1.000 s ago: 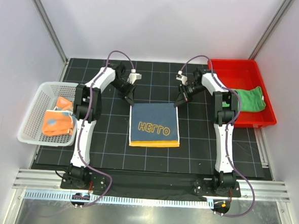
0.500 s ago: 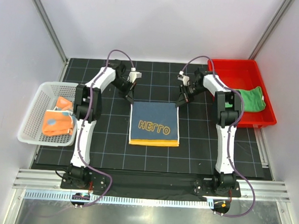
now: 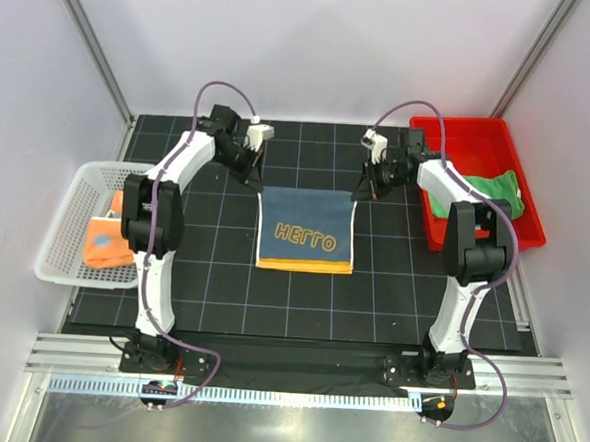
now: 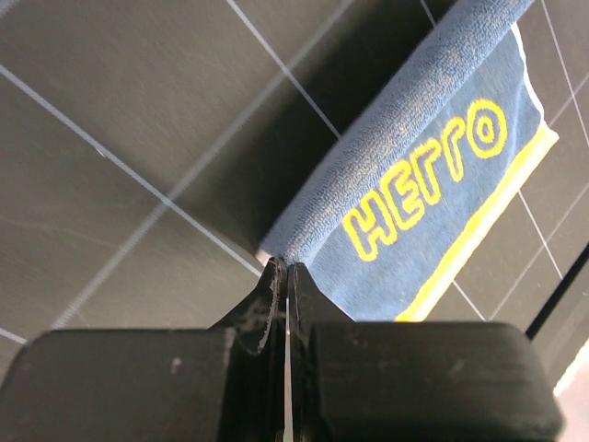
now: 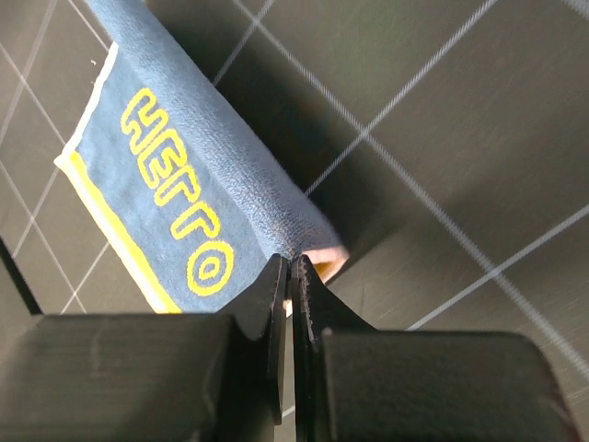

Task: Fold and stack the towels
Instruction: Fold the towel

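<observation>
A dark blue towel with yellow letters and a yellow near edge sits mid-table, its far edge raised off the mat. My left gripper is shut on its far left corner, and the left wrist view shows the towel hanging away from the closed left gripper. My right gripper is shut on the far right corner; in the right wrist view the towel leaves the pinched right gripper. A green towel lies in the red bin. An orange-patched towel lies in the white basket.
The red bin stands at the far right of the black gridded mat. The white basket sits at the left edge. White walls with metal posts enclose the back and sides.
Both grippers have closed on the blue towel's far corners and lifted that edge up and away from me. Both arms' elbows have swung outward.
</observation>
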`<action>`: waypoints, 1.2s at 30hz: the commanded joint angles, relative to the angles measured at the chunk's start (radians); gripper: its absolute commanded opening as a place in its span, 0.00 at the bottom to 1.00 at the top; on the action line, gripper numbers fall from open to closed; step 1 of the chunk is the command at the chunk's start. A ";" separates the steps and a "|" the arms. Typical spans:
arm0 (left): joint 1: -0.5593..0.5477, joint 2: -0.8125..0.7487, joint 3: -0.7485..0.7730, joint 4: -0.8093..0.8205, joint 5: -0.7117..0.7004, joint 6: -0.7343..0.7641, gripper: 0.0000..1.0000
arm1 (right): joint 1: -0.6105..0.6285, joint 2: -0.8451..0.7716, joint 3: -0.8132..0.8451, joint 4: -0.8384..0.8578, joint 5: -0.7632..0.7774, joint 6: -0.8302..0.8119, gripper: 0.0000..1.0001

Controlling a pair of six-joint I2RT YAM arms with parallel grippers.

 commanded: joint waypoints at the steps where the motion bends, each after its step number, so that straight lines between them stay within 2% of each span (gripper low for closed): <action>1: 0.002 -0.097 -0.101 0.071 -0.009 -0.025 0.00 | 0.018 -0.094 -0.096 0.126 0.074 0.048 0.01; 5: -0.002 -0.180 -0.192 0.114 -0.014 -0.046 0.00 | 0.024 -0.164 -0.205 0.189 0.141 0.094 0.01; 12: -0.021 -0.216 -0.319 0.159 0.055 -0.109 0.00 | 0.059 -0.301 -0.358 0.284 0.214 0.202 0.01; 17: -0.061 -0.285 -0.413 0.208 -0.015 -0.155 0.00 | 0.076 -0.368 -0.447 0.293 0.252 0.233 0.01; 30: -0.075 -0.427 -0.577 0.272 -0.068 -0.240 0.00 | 0.142 -0.476 -0.581 0.315 0.306 0.343 0.01; 36: -0.102 -0.455 -0.628 0.254 -0.106 -0.252 0.00 | 0.174 -0.510 -0.587 0.257 0.365 0.357 0.01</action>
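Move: My two hands hold the towel's far corners some 8 cm above the table, roughly 27 cm apart. From my left hand, the left end of the yellow near edge lies about 19 cm back, straight in line; the right end lies the same from my right hand. The HELLO print is about 10 cm back and 14 cm to the right of my left hand. The red bin's middle is about 34 cm right of my right hand and 9 cm ahead. With both grippers still shut on the far corners, I draw them back together over the print towards the yellow near edge, about 11 cm. I keep them raised: each dips a couple of centimetres on the way and partly or wholly recovers. My right hand turns about 15 degrees clockwise, my left slightly the other way. ##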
